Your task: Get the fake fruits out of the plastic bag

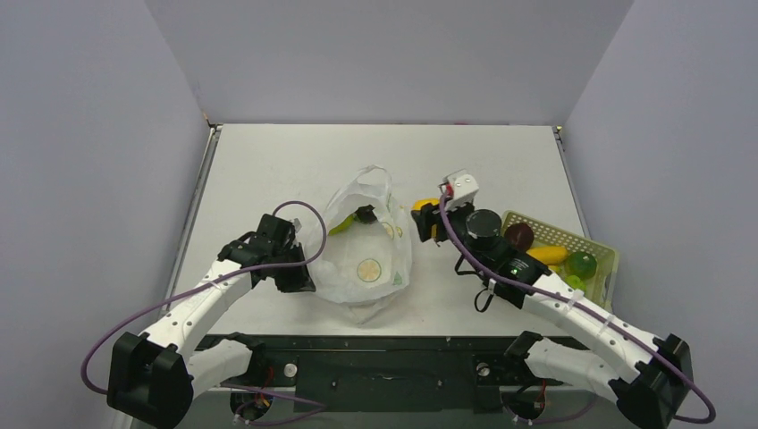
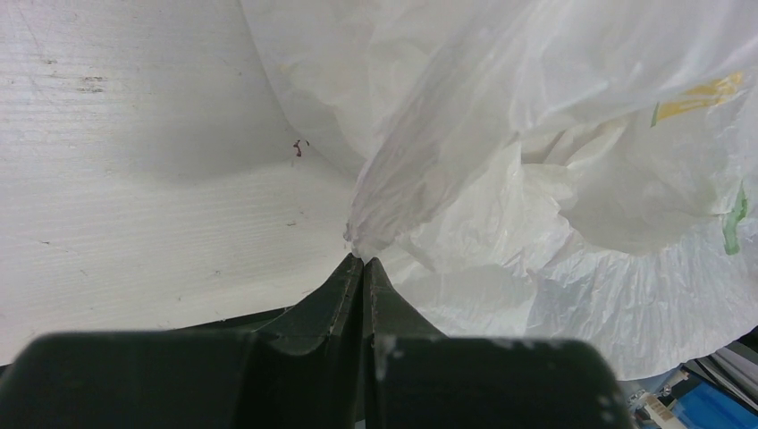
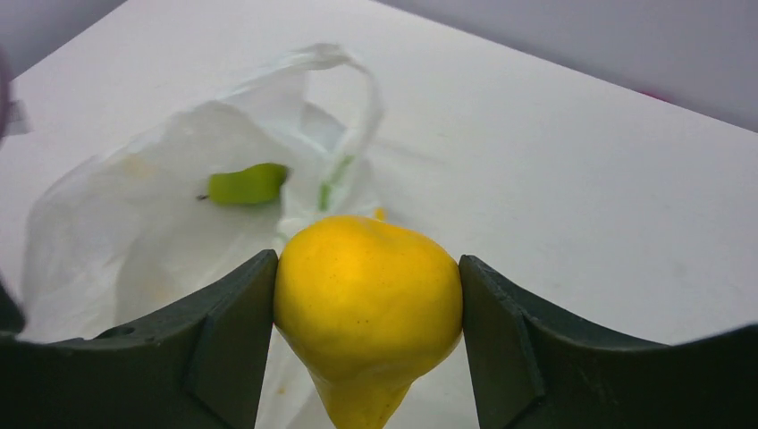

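The plastic bag (image 1: 366, 259) lies crumpled in the middle of the table, its mouth facing up. A green fake fruit (image 1: 341, 227) shows inside it, the same green fruit (image 3: 248, 183) appearing through the bag (image 3: 161, 232) in the right wrist view. My left gripper (image 1: 300, 273) is shut on the bag's left edge; in its wrist view the gripper (image 2: 362, 261) pinches a fold of the bag (image 2: 536, 179). My right gripper (image 1: 427, 222), just right of the bag, is shut on a yellow lumpy fruit (image 1: 424, 206). Up close, the right gripper (image 3: 366, 264) has both fingers pressed against the yellow fruit (image 3: 366, 313).
A pale yellow-green perforated basket (image 1: 601, 248) sits at the right, behind my right arm. It holds a dark purple fruit (image 1: 518, 235), a yellow banana (image 1: 548, 255) and a green lime (image 1: 583, 264). Grey walls close in the table on three sides.
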`<state>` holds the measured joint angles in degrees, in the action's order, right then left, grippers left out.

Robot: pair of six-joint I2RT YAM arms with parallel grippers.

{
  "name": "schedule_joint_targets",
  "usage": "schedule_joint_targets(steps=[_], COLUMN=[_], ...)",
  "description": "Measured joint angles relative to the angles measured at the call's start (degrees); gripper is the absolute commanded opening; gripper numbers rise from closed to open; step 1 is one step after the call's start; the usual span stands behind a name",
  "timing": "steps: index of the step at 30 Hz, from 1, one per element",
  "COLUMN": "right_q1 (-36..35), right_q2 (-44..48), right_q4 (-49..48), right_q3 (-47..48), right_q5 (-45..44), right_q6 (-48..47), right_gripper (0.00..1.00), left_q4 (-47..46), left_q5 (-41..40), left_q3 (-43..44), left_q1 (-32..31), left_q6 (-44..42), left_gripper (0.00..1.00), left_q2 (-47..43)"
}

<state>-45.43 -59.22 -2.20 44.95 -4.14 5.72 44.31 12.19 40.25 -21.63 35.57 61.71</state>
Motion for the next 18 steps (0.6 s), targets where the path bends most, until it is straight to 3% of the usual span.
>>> schedule_joint_targets(steps=[4,8,18], right_q1=[5.0,12.0,31.5], right_q2=[7.2,8.5,6.0], right_q4=[3.0,8.8,22.7], right_q3=[-3.6,-4.0,-5.5], right_q5=[-12.9,-24.1,-39.3], right_q6=[1.8,4.8,15.5], right_gripper=[0.0,0.0,0.0], left_q4=[0.0,-0.2,-0.6], left_q5=[0.0,0.0,0.2], left_q3=[0.0,0.0,0.0], left_q1=[0.1,0.4,0.4], left_q6=[0.0,0.0,0.1], left_gripper=[0.0,0.0,0.0], left_q2=[0.0,0.0,0.0])
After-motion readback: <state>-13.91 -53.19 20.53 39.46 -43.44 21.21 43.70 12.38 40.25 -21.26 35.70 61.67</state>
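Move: The green basket's middle, where the held yellow pear is to go, lies about 33 cm to the right of the right hand, 2 cm back and some 19 cm below. Low in the basket, the purple fruit sits about 25 cm right and 7 cm ahead of that hand, the dark green fruit about 40 cm right and 1 cm back; the plastic bag is some 13 cm left and 4 cm ahead. From the left hand the basket is roughly 59 cm right, 7 cm ahead and slightly lower. Swing the right gripper quickly to the right, about 30 cm, away from the plastic bag and in over the green basket, still gripping the yellow pear without changing the fingers. Turn the hand some 75 degrees clockwise on the way and tip the fingers a little further down. Stay level at first, then sink about 7 cm towards the fruit. ##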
